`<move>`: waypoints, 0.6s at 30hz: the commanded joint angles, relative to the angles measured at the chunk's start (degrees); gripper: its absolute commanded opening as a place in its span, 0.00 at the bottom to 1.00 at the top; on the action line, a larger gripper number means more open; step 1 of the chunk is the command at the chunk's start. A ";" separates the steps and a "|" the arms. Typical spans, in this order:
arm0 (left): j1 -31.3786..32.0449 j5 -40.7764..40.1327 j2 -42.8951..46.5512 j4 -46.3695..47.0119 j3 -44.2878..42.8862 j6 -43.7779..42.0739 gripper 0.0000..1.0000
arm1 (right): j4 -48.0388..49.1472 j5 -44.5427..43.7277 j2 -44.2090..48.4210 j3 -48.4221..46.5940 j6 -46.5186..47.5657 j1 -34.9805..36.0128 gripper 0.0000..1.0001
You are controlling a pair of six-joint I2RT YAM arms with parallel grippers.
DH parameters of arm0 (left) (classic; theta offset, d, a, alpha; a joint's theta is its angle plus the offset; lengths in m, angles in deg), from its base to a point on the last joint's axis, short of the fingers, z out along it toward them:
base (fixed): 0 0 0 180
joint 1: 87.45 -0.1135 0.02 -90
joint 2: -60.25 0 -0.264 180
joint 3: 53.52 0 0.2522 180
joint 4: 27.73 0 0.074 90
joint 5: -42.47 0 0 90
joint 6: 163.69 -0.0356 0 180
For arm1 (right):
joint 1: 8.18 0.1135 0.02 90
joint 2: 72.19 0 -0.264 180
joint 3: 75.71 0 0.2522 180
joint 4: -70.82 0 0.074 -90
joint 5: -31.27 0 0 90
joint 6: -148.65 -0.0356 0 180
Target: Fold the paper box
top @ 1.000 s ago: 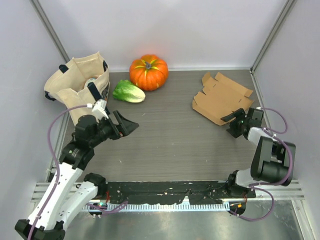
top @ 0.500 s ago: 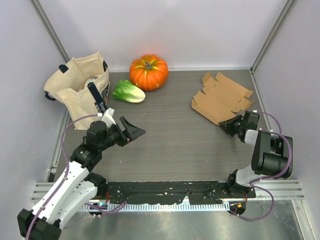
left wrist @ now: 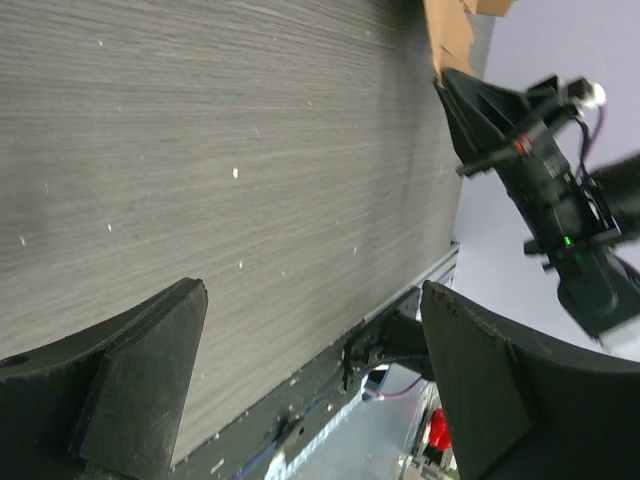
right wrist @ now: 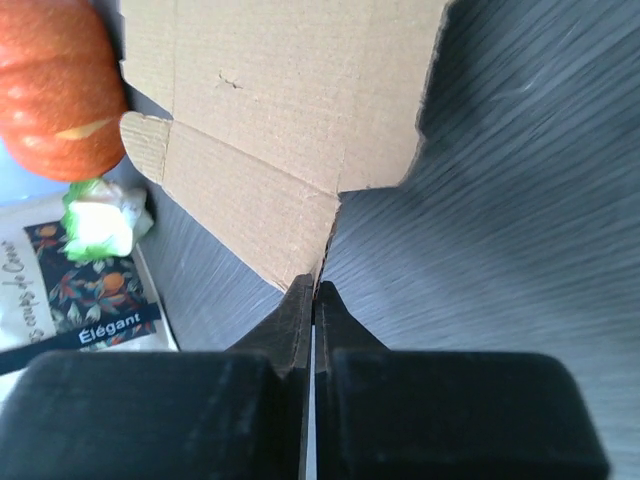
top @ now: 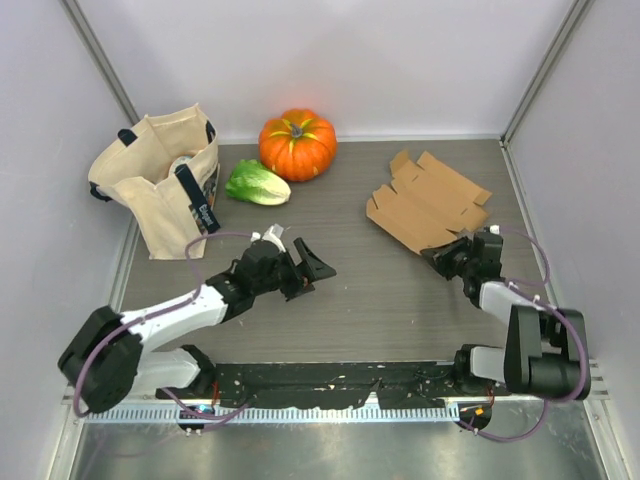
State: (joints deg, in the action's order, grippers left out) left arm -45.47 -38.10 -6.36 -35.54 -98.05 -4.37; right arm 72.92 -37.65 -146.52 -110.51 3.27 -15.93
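The paper box [top: 425,202] is a flat tan cardboard die-cut with flaps, lying on the table at the right rear. My right gripper [top: 440,258] is shut on its near corner; in the right wrist view the jaws pinch the cardboard edge [right wrist: 318,262] and the sheet [right wrist: 280,110] spreads out ahead. My left gripper [top: 308,272] is open and empty, low over the table middle, pointing right toward the box. In the left wrist view its gripper [left wrist: 310,340] has wide-apart fingers, and the right gripper [left wrist: 500,120] and a box corner [left wrist: 450,35] show beyond.
An orange pumpkin [top: 297,143] stands at the back centre, a green lettuce [top: 257,184] beside it. A beige canvas tote bag [top: 160,190] stands at the back left. Walls close in on the left, back and right. The black rail [top: 330,380] runs along the near edge.
My left gripper has swung right and forward toward the table middle. My right gripper has pulled the box corner leftward, and the box has slid and turned left with it.
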 commanded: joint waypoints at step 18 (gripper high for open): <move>2.93 -0.65 -31.91 25.16 -12.82 5.83 0.95 | -2.33 -10.09 27.13 13.74 -20.65 20.74 0.01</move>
State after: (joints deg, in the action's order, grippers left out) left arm -43.53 -38.52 -36.26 -14.57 -107.58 2.34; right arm 68.76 -45.46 -120.53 -97.57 -14.23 2.28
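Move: Up ahead and to the right of the open left hand, the paper box lies flat, its middle about 21 cm ahead, 29 cm right and 9 cm lower. From the left hand, the lettuce is some 28 cm ahead and 19 cm left, the pumpkin roughly 39 cm ahead and 7 cm left. The shut right hand already holds the box's near corner, the box's middle about 15 cm straight ahead and 3 cm lower. Drawing the box by its near corner, the right hand keeps its pinch and travels some 10 cm diagonally left and back towards the middle of the table, rising about 3 cm early on and rolling its left side up about 10 degrees. The left hand, fingers staying wide open, comes to meet the box: right, forward and about 5 cm down, slowing near the box's near-left edge without visible contact. ##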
